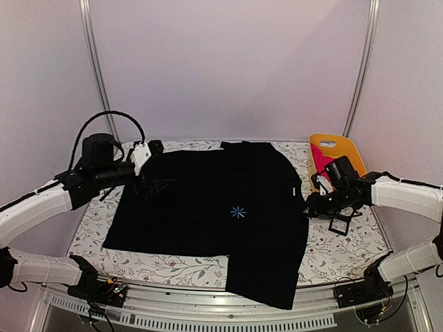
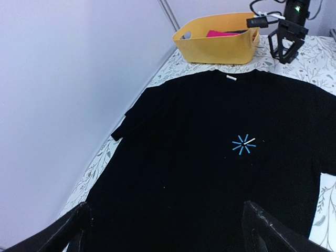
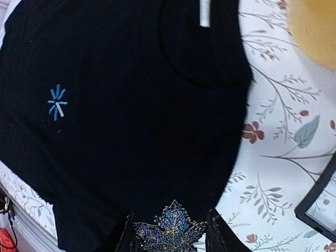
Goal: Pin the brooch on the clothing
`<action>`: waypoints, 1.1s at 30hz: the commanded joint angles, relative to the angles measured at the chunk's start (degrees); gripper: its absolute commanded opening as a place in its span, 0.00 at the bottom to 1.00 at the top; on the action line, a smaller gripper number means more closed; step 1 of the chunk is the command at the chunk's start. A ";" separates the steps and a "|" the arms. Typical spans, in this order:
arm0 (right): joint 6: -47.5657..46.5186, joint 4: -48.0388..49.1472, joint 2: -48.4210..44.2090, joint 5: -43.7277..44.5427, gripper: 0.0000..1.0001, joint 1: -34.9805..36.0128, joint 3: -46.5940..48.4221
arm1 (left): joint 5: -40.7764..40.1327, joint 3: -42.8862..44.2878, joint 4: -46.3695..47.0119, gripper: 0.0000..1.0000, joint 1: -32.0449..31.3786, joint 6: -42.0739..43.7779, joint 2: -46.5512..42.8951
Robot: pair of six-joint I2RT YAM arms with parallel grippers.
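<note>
The clothing, a black short-sleeved shirt [image 1: 208,200], lies flat on the table with a light-blue asterisk print [image 1: 238,212] on its chest. My right gripper [image 3: 171,214] is shut on the brooch [image 3: 172,233], a blue jewelled maple leaf with gold veins, held between both fingers. It hovers at the shirt's right edge [image 3: 131,105], near the collar. In the top view the right gripper [image 1: 309,205] sits just off that edge, and the brooch is hidden there. My left gripper [image 2: 165,207] stands wide open over the shirt's left side [image 2: 210,173], holding nothing.
A yellow basket [image 1: 336,149] with a pink garment [image 1: 320,162] stands at the back right. A small black square frame [image 1: 339,225] lies on the floral tablecloth by the right arm. One sleeve of the shirt hangs over the table's near edge.
</note>
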 commanded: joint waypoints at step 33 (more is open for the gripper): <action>-34.16 2.80 -1.39 -37.39 0.34 6.71 14.43 | 27.61 33.10 4.52 0.70 -23.90 41.98 41.19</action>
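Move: The brooch, already pinched in the right fingers, lies about 42 cm to the left hand's right, 3 cm nearer the base and 17 cm lower; from the right hand, the open left gripper is the mirror of that. The blue snowflake mark on the black clothing is roughly 20 cm left of the right hand, 4 cm farther out and 7 cm below. Also from the right hand, the black square box sits some 13 cm right, 1 cm ahead, and the white tag about 12 cm straight ahead, both 7 cm below. Still pinching the brooch, the right hand lifts it about 15 cm and carries it some 12 cm left, drawing back slightly while swinging counter-clockwise and tipping its fingers up. The left hand sweeps roughly 24 cm right and a little back to meet the brooch, turning clockwise and tipping its fingers up, its wide-open fingers closing partway around nothing yet. ##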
